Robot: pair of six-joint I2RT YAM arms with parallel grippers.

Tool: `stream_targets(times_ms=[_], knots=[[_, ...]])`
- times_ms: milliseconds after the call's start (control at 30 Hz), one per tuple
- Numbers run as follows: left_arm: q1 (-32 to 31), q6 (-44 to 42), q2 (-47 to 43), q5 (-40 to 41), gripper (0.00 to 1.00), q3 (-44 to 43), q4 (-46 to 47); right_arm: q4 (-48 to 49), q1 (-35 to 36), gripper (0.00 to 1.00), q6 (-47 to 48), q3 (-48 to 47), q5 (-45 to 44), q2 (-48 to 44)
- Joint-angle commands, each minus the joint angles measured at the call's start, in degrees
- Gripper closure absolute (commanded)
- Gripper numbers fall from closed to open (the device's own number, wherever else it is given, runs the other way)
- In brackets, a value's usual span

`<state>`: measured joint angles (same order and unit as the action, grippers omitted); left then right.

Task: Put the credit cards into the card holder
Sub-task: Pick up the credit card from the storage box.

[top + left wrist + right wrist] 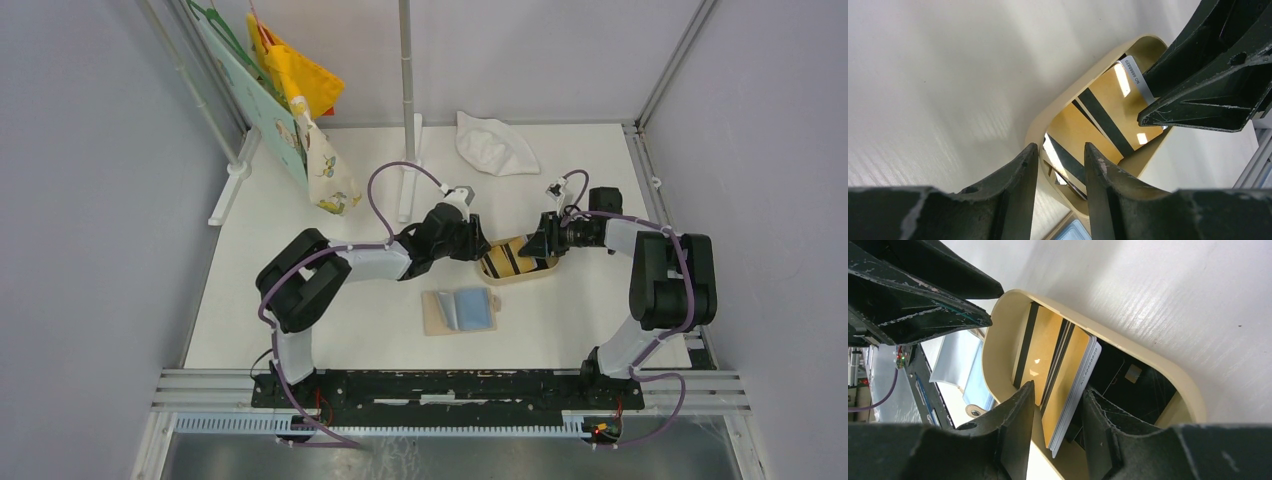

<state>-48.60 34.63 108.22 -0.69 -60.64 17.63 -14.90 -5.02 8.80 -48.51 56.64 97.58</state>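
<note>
The credit cards [505, 260] lie in a tan oval tray [500, 281] at mid-table. In the right wrist view a few orange cards with white ends lean in a stack between the fingers of my right gripper [1059, 386]. A thin gap shows beside the left finger, so it is open around them. More cards lie black and orange in the tray [995, 355]. My left gripper [1061, 147] is open astride the tray's rim [1048, 112], with orange cards [1113, 97] beyond it. The card holder [460, 310] lies open, blue lining up, in front of the tray.
A white cloth [497, 145] lies at the back. A metal post [407, 100] stands behind the left arm. Hangers with coloured cloths [300, 110] hang at the back left. Frame walls close in both sides.
</note>
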Motion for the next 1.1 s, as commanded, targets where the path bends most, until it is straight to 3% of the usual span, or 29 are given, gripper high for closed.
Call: stream_targets(times_ms=[0, 567, 1067], knots=[[0.4, -2.7, -1.9, -1.5, 0.54, -1.7, 2.1, -0.4, -0.3, 0.56, 0.2, -0.7, 3.6, 0.4], [0.7, -3.8, -13.7, -2.0, 0.54, 6.0, 2.3, 0.1, -3.0, 0.65, -0.4, -0.4, 4.1, -0.1], [0.5, -3.6, -20.9, -2.8, 0.54, 11.9, 3.3, 1.1, -5.8, 0.87, -1.0, 0.2, 3.3, -0.9]])
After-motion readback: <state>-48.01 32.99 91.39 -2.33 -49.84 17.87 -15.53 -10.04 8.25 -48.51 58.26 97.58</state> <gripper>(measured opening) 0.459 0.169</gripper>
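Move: The white card to be taken leans in the storage box already between the right hand's open fingers, its middle about 1 cm to that hand's left, level ahead and some 2 cm below. The gold cards' middle lies about 6 cm left, 1 cm back; the box's middle 3 cm left, 2 cm back, both some 3 cm below. The card holder is roughly 16 cm left, 12 cm back. From the left hand, the white card is 9 cm right, level ahead and lower. Around the white card's top edge the right fingers close most of their gap, while that hand draws about 2.5 cm to the right inside the box, almost level, away from the gold cards. The left hand, open at the box's left end, lifts off about 6 cm, backing off to the left and back by 3 to 4 cm each way, its opening unchanged. ##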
